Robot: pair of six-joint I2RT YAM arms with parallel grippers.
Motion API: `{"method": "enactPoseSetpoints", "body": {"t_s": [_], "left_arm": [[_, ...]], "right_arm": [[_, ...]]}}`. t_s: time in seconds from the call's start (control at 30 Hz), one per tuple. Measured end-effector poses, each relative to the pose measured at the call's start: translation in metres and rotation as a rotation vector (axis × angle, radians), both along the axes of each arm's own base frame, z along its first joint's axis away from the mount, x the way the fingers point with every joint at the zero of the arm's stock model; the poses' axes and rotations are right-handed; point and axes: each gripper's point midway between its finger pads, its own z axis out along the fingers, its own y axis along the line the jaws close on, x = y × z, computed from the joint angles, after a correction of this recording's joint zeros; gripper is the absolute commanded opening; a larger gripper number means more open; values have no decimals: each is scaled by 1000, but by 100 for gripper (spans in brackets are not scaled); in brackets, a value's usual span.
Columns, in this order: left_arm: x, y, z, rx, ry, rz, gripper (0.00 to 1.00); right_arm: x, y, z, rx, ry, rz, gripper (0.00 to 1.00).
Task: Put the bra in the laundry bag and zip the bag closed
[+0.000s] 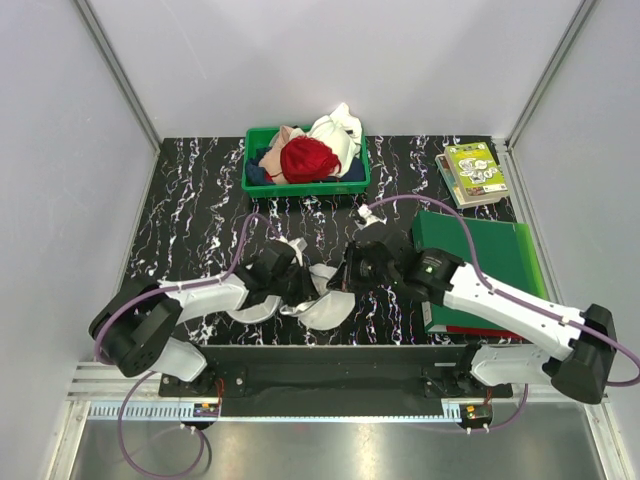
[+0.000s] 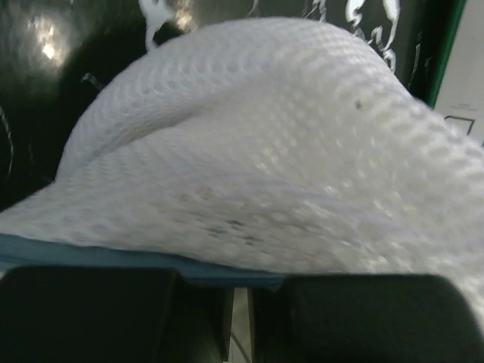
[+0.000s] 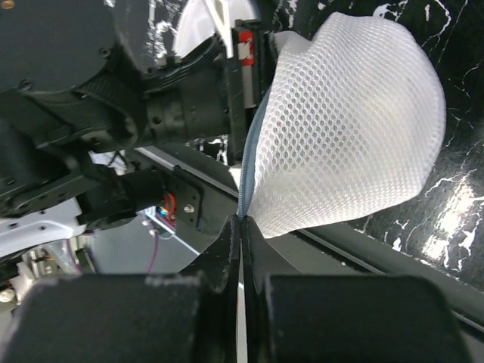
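Observation:
The laundry bag (image 1: 325, 312) lies at the table's near middle between both arms, a white mesh dome (image 3: 348, 128) with a grey zip (image 3: 249, 151) along its rim. My right gripper (image 3: 242, 223) is shut on that zip rim at the bag's near edge, seen from above at the bag's right side (image 1: 342, 283). My left gripper (image 2: 238, 283) has its fingers close together, with the bag's blue-grey rim across the tips and the mesh (image 2: 287, 151) filling the view. From above, it sits on the bag's left side (image 1: 295, 290). I cannot make out the bra in any view.
A green bin (image 1: 256, 180) at the back holds a red garment (image 1: 308, 160), beige cloth and white cloth. A green folder (image 1: 490, 255) lies under my right arm, with a book (image 1: 472, 172) behind it. The table (image 1: 200, 230) is black marble-patterned. Walls close in on three sides.

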Motion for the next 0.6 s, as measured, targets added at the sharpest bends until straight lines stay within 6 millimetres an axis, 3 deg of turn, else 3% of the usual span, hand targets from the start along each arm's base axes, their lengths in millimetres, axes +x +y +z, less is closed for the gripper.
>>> {"method": "enactPoseSetpoints", "body": {"t_s": [0.1, 0.2, 0.23, 0.27, 0.33, 0.37, 0.5, 0.6], "left_arm": [[9, -4, 7, -3, -36, 6, 20], [19, -1, 10, 26, -79, 22, 33], [20, 1, 11, 40, -89, 26, 40], [21, 3, 13, 50, -99, 24, 54], [22, 7, 22, 68, -125, 17, 66], [22, 9, 30, 73, -144, 14, 74], [25, 20, 84, 61, -267, 21, 88], [24, 33, 129, 45, -360, 54, 93]], "right_arm": [[-2, -5, 14, 39, -15, -20, 0], [-5, -11, 25, 69, -23, -36, 0], [-7, -13, 27, 74, -23, -38, 0], [-8, -15, 29, 77, -22, -40, 0], [-11, -19, 32, 79, -24, -43, 0], [-11, -22, 33, 76, -26, -47, 0], [-10, -24, 34, 74, -34, -57, 0], [-9, -26, 29, 62, -34, -64, 0]]}}
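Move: The mesh laundry bag sags close beside the low left hand, its middle about 4 cm to the right and 3 cm higher, with the zip edge right at the fingers. From the right hand, already pinching one end of the zip, the bag's middle lies some 3 cm back, 1 cm left and 9 cm down. The bag's flat round end is about 12 cm left of the left hand and 1 cm back; the green binder's middle is roughly 33 cm right and 4 cm ahead. Left hand opens wide, rising about 13 cm off the bag; right, still pinching the zip, lifts 3 cm rightward. ##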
